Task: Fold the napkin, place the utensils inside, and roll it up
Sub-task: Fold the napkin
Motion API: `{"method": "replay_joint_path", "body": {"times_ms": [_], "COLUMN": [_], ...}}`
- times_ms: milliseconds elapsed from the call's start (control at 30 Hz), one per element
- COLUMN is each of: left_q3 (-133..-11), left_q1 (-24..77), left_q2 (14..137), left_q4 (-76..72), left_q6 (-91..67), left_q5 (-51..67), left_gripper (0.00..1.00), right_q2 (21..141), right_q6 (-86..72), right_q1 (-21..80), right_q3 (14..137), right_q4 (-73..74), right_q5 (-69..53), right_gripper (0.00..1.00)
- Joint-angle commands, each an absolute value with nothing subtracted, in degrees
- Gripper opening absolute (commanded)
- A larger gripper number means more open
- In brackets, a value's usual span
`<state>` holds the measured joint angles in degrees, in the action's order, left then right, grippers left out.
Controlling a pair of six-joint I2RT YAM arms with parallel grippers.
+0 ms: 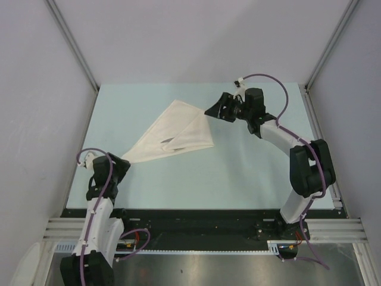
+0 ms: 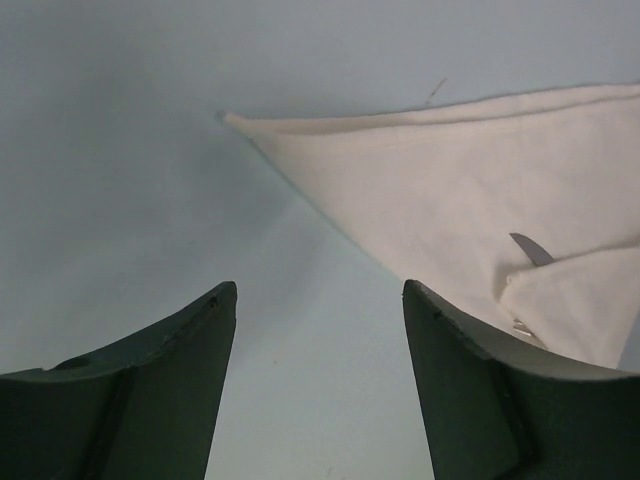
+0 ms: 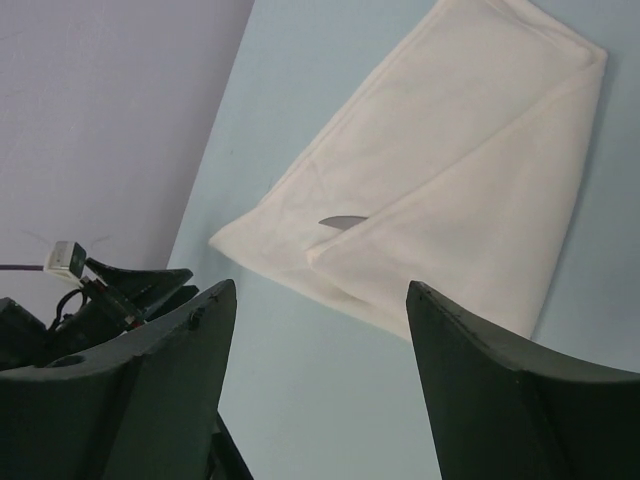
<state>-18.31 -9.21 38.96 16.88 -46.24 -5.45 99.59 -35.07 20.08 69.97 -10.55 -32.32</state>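
The white napkin (image 1: 172, 134) lies folded into a long triangle on the pale table, and also shows in the left wrist view (image 2: 480, 170) and right wrist view (image 3: 470, 160). The grey blade tip of the utensils (image 2: 532, 250) (image 3: 345, 221) pokes out from under a folded flap; another bit of them shows at the flap's near edge. My left gripper (image 1: 121, 164) (image 2: 318, 300) is open just short of the napkin's near-left point, with nothing between its fingers. My right gripper (image 1: 211, 110) (image 3: 320, 300) is open beside the napkin's far-right edge, holding nothing.
Grey walls with metal frame posts (image 1: 71, 42) close in the table (image 1: 250, 173) on the left, back and right. The left arm's wrist with its white connector (image 3: 68, 258) shows in the right wrist view. A black rail (image 1: 196, 223) runs along the near edge.
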Motion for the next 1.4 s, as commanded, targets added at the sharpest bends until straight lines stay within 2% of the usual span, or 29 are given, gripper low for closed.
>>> {"method": "replay_joint_path", "body": {"times_ms": [0,300,500,1167,1367], "left_q3": [-14.77,-13.09,-12.04,-9.84,-10.11], "left_q1": [-10.37,-17.22,-19.07,-21.62,-22.67], "left_q2": [38.66,48.77,50.97,57.12,60.64], "left_q4": [11.17,-1.04,-4.21,-15.55,-17.14], "left_q6": [-54.84,-52.48,-50.71,-49.13,-49.57], "left_q5": [-11.42,-6.86,-6.24,-1.14,1.04], "left_gripper": [0.7,0.63,0.56,0.55,0.48], "right_q2": [95.63,93.52,93.52,93.95,94.04], "right_q6": [-32.87,-32.43,-32.26,-31.46,-31.29], "right_q1": [19.34,18.81,18.9,18.9,18.81], "right_q3": [68.64,67.94,67.24,65.92,65.74], "right_q4": [-9.5,-8.26,-7.3,-5.62,-5.45], "right_q5": [-36.74,-37.27,-36.65,-35.68,-35.6], "right_gripper": [0.74,0.75,0.75,0.75,0.75]}}
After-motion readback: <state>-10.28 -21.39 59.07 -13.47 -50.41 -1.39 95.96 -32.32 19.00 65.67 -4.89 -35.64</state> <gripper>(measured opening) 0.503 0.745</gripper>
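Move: The napkin's left-hand corner lies some 4 cm ahead of the left hand, about 6 cm to its left and roughly 6 cm below. The folded-over napkin corner is about 12 cm ahead of that hand and 17 cm to its right; the knife blade peeks out beside it, some 17 cm ahead and 18 cm right. From the right hand, the napkin's left-hand corner is about 44 cm left, 13 cm back and 16 cm down. Heading for the napkin's left-hand corner, the left hand swings about 5 cm left while sinking 4 cm, then creeps forward 2 cm or so, turning some 10 degrees counter-clockwise as its fingers narrow to about half open around the corner; contact can't be seen. The right hand, still open, eases back about 3 cm, ending slightly lower and to the right. ##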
